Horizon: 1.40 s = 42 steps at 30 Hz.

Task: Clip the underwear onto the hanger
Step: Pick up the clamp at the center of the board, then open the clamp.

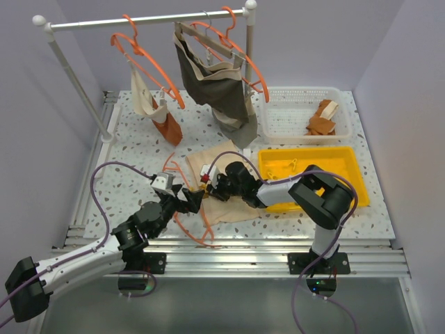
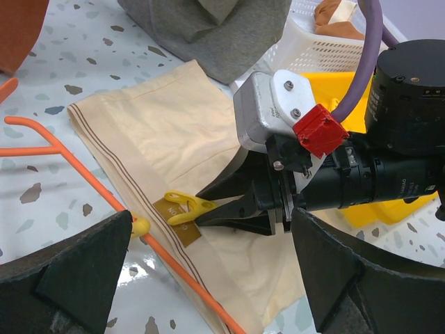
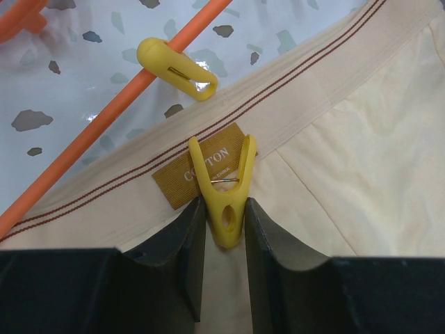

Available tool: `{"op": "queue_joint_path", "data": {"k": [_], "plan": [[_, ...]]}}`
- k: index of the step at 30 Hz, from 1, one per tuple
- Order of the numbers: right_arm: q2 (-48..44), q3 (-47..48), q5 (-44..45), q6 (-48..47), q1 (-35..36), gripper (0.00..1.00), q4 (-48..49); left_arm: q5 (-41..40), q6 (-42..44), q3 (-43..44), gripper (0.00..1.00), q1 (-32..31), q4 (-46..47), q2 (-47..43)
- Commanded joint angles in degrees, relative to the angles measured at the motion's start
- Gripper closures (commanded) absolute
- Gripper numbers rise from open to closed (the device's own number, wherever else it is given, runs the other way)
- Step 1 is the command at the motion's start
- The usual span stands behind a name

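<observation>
The cream underwear (image 1: 233,209) lies flat on the table, its waistband along the straight bar of an orange hanger (image 2: 83,174). In the right wrist view my right gripper (image 3: 224,203) is shut on the jaw end of a yellow clip (image 3: 226,223). The clip's handles spread over the brown label (image 3: 181,182) on the waistband. A second yellow clip (image 3: 177,68) sits on the hanger bar (image 3: 97,132), just beyond the waistband edge. My left gripper (image 2: 212,229) stands wide open beside the bar, with nothing between its fingers, facing the right gripper (image 2: 201,209).
A yellow tray (image 1: 348,163) and a white basket (image 1: 299,94) holding brown cloth stand at the right. At the back, a rack (image 1: 139,21) carries more orange hangers, a dark grey garment (image 1: 215,83) and a rust-orange cloth (image 1: 169,129).
</observation>
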Motion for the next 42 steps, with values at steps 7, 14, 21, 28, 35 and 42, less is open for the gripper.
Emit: {"op": "queue_joint_path", "data": {"k": [7,14,21,28,35,42], "plan": [[-6.62,-1.72,2.48,1.74,-0.32,0.86,2.19,-0.73,0.74,-1.65,0.00,0.03,5.04,-0.59],[-18.57,-6.02,5.21,7.89,-0.15,0.86,-0.36,1.64,5.12,-7.00,0.00,0.03,18.48,-1.55],[-29.90,-10.24,6.35,14.73,1.35,0.85,-1.07,7.87,8.04,-10.87,0.00,0.03,29.92,-4.09],[-37.65,-11.22,2.48,22.65,2.67,0.85,-1.77,16.05,7.25,-10.71,0.00,0.12,38.71,-5.42],[-42.05,-11.48,-2.26,28.81,3.99,0.85,0.25,25.54,3.65,-11.14,0.00,0.30,45.13,-6.21],[-42.49,-11.48,-9.47,34.86,4.86,0.85,5.96,31.44,-0.83,-10.53,0.00,0.47,48.73,-6.47]]}}
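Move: The yellow clamp is already between the right hand's closed fingers, on the label of the beige cloth. From this hand the second clamp, on the hanger, lies about 5 cm left and level fore and aft; the hanger's middle is some 4 cm left and 2 cm back, both about 1 cm lower. The open left gripper is roughly 7 cm back, 4 cm left and 12 cm up. From the left hand, the held clamp is about 7 cm ahead, 4 cm right and 12 cm below. The clamp is lifted off the cloth in the right hand's unchanged pinch, up some 20 cm and then also back about 10, as the wrist tilts the fingers from slanting down to nearly level, still pointing left. The left hand, wide open and empty, rises about 15 cm and draws back 8, tipping its fingers up and turning clockwise. ##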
